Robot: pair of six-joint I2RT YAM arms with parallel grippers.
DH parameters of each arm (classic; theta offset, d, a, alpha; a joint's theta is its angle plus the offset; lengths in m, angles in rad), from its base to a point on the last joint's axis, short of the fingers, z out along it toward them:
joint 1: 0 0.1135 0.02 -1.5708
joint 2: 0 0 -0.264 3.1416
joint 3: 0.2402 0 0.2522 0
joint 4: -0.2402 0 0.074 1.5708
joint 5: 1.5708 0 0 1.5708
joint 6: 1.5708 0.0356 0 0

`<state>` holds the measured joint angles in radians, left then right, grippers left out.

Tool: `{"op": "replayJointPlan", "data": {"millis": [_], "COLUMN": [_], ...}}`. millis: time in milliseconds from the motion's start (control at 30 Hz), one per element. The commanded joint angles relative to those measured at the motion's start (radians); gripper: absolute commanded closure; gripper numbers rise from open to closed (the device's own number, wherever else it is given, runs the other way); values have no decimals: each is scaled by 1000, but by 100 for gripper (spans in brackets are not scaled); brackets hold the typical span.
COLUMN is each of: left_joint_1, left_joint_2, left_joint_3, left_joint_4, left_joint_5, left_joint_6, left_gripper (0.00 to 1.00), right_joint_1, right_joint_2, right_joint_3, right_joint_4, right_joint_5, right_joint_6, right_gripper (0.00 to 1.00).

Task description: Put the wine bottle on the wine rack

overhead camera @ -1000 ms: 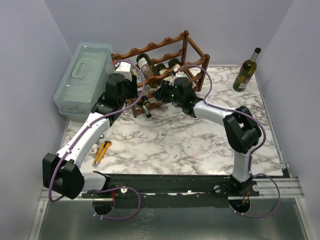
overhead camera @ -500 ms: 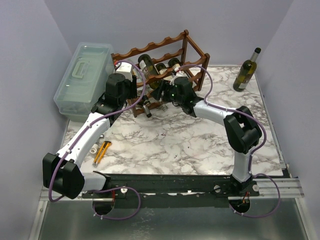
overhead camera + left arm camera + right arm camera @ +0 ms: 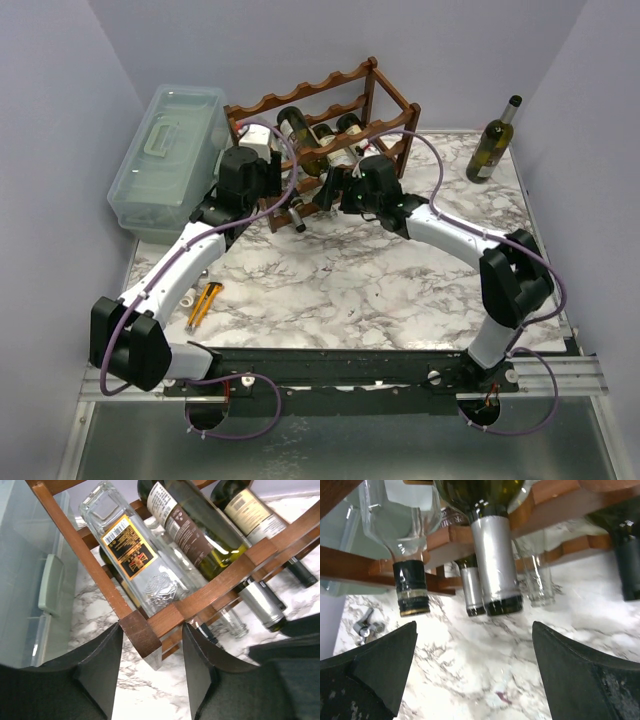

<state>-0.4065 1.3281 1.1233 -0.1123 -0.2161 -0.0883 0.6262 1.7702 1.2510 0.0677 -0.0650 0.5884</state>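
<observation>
The dark wooden wine rack (image 3: 312,92) stands at the back of the table with several bottles lying in it. A green wine bottle (image 3: 492,555) with a silver foil neck rests on its rails, neck pointing at me; in the left wrist view the same wine bottle (image 3: 192,537) lies beside a clear square bottle (image 3: 135,550). My right gripper (image 3: 335,190) (image 3: 474,623) hangs open just below the necks, holding nothing. My left gripper (image 3: 272,190) (image 3: 151,626) is partly open round the front-left corner of the wine rack (image 3: 145,635), its left finger touching the post. Another wine bottle (image 3: 494,140) stands upright at the back right.
A pale green plastic box (image 3: 165,160) sits left of the rack, close behind my left arm. A yellow-handled tool (image 3: 205,303) and a small white piece (image 3: 188,298) lie near the left front. Small metal parts (image 3: 367,625) lie on the marble in front of the rack.
My right gripper has opened wide, let go of the silver-necked bottle's neck and drawn back to the right. The bottle stays on the rack. My left gripper has kept its place at the corner.
</observation>
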Motion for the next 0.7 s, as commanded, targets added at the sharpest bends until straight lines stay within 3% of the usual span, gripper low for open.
{"op": "replayJointPlan", "data": {"millis": [0,100,300,467,667], "left_joint_1": [-15,-16,-14,-14,-15], "left_joint_2": [42,23,10,-41,-87], "left_joint_3": [-15,-6,49,58,128], "left_joint_4": [-91,-98,-133,-142,-153], "left_joint_5": [-51,-34,9,-24,-25], "left_joint_6": [-14,5,-90,-165,-164], "left_gripper": [29,16,1,1,1], "right_joint_1": [-1,-1,0,-1,0], "right_joint_2": [-126,-227,-334,-489,-676], "right_joint_3": [45,12,-7,-63,-67], "right_joint_4": [-248,-250,-296,-344,-475], "right_joint_5": [95,71,-57,-21,165], "right_joint_6": [-61,-57,-31,-65,-167], "right_gripper": [0,0,0,0,0]}}
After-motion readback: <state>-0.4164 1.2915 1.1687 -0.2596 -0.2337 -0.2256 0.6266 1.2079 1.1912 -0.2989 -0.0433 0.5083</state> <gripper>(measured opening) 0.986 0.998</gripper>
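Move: The left fingers are around the top of the rack's near left post; from them the clear bottle lies about 7 cm ahead, 3 cm right and 8 cm down. For the right hand, the last standing wine bottle is next: some 11 cm farther out and 34 cm to its right, its middle roughly level. From the right hand, the silver-necked bottle's neck end is about 5 cm ahead and 4 cm left, level. Draw the wide-open right gripper clear of the silver-necked bottle and the rack: back and to the right at first, then mostly upward as it goes on back and right, about 14 cm up in all. Meanwhile open the left gripper fully to let go of the rack post, dipping some 3 cm with a slight downward tip before rising again and easing back a little. ##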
